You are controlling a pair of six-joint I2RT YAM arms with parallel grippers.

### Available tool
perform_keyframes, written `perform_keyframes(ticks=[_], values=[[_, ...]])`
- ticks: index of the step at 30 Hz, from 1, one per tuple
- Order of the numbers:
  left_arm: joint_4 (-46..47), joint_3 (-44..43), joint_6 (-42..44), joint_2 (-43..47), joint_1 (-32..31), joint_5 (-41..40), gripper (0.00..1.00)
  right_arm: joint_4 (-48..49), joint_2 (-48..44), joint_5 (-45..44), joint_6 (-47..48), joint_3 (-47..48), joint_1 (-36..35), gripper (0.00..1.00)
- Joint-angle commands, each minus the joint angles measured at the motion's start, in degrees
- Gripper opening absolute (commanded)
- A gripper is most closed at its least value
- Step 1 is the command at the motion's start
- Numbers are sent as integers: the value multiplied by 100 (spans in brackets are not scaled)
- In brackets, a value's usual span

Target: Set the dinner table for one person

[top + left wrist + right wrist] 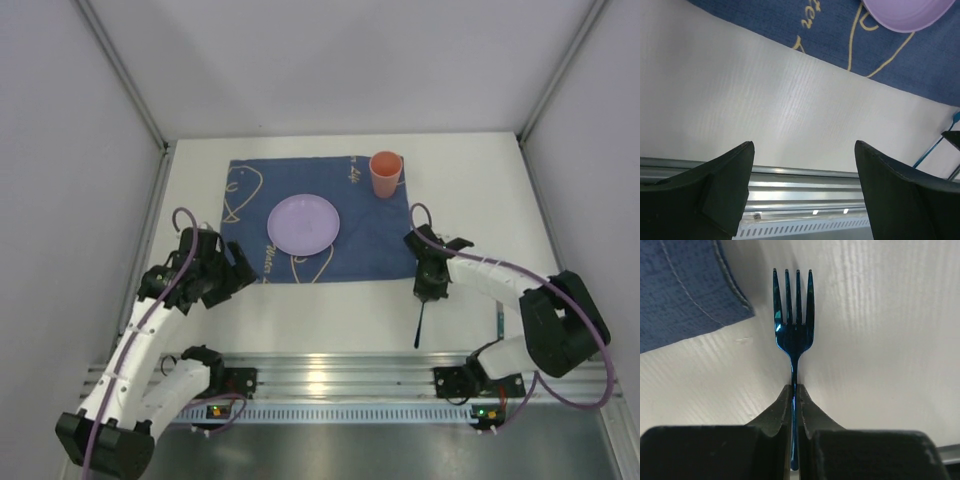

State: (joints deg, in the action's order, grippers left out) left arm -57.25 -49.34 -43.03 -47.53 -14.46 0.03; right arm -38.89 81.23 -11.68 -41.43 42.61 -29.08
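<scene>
The white dinner table [300,310] carries a dark blue cloth mat [370,240] with a lilac plate [303,223] in its middle and an orange cup [385,173] at its far right corner. My right gripper [430,283] is shut on the handle of a shiny blue fork [792,335], just off the mat's near right corner [680,290]. The tines point away over the table [880,340], and the handle [419,325] trails toward the near edge. My left gripper [240,275] is open and empty by the mat's near left corner, its jaws [802,145] wide apart.
A thin teal utensil [498,318] lies on the table beside the right arm; the fork also shows in the left wrist view [935,150]. A metal rail [330,375] runs along the near edge. Grey walls enclose the table on three sides.
</scene>
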Motion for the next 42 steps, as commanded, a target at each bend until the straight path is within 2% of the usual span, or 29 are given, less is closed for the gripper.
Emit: perform_keyframes(ticks=[1, 3, 4, 9, 12, 15, 22, 34, 37, 38, 40, 41, 42], values=[[941, 135, 241, -98, -127, 829, 86, -695, -719, -519, -251, 220, 25, 0], [1355, 127, 294, -299, -258, 1190, 84, -1013, -1011, -476, -252, 693, 16, 0], [1810, 109, 303, -379, -529, 1418, 84, -1319, -1204, -406, -252, 896, 8, 0], [2823, -488, 312, -1413, -1962, 1499, 84, -2007, -1347, -203, -287, 2336, -89, 0], [3271, -857, 365, -2154, -2919, 1517, 83, -2113, -1338, -28, -374, 2856, -98, 0], [3632, -1121, 383, -2690, -3430, 1368, 83, -2096, -1259, 254, -410, 3086, -107, 0], [4380, -1437, 93, -3385, -3950, 1228, 81, -1991, -1487, 737, -533, 2858, -107, 0], [4688, -2035, 163, -4045, -4373, 1543, 80, -1938, -1391, 869, -471, 2964, -115, 0], [4767, -2001, 154, -4150, -4381, 1745, 77, -1920, -1373, 913, -480, 3007, -107, 0], [4794, -1992, 137, -4220, -4381, 1841, 70, -1911, -1364, 939, -506, 3042, -107, 0], [4811, -2009, 93, -4326, -4408, 1930, 63, -1885, -1356, 1071, -576, 3104, -107, 0], [4811, -2027, 75, -4413, -4416, 1948, 57, -1868, -1347, 1115, -603, 3156, -107, 0], [4829, -2035, 58, -4458, -4425, 2070, 38, -1841, -1347, 1142, -664, 3183, -107, 0]])
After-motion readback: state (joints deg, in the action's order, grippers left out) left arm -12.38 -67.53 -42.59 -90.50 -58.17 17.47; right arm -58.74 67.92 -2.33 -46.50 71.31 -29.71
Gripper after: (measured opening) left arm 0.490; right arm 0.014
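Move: The right fingers already pinch the fork on the table; its middle is about 2 cm back from them. The left gripper, which it is to meet, is some 43 cm left, 2 cm back and 14 cm higher. From the right hand, the plate lies about 17 cm ahead and 28 cm left, the cup 26 cm ahead and 9 cm left, the spoon 3 cm back and 18 cm right. From the left hand, the fork is about 42 cm right, 1 cm back and 14 cm below. Keeping its pinch on the fork, the right hand lifts it nearly 20 cm, drifting about 5 cm left and tipping the tines up, then hovers. The left hand sweeps some 34 cm right to the fork's handle, turning about 55 degrees clockwise. Its fingers begin to close around the handle at the end; contact there can't be made out. ##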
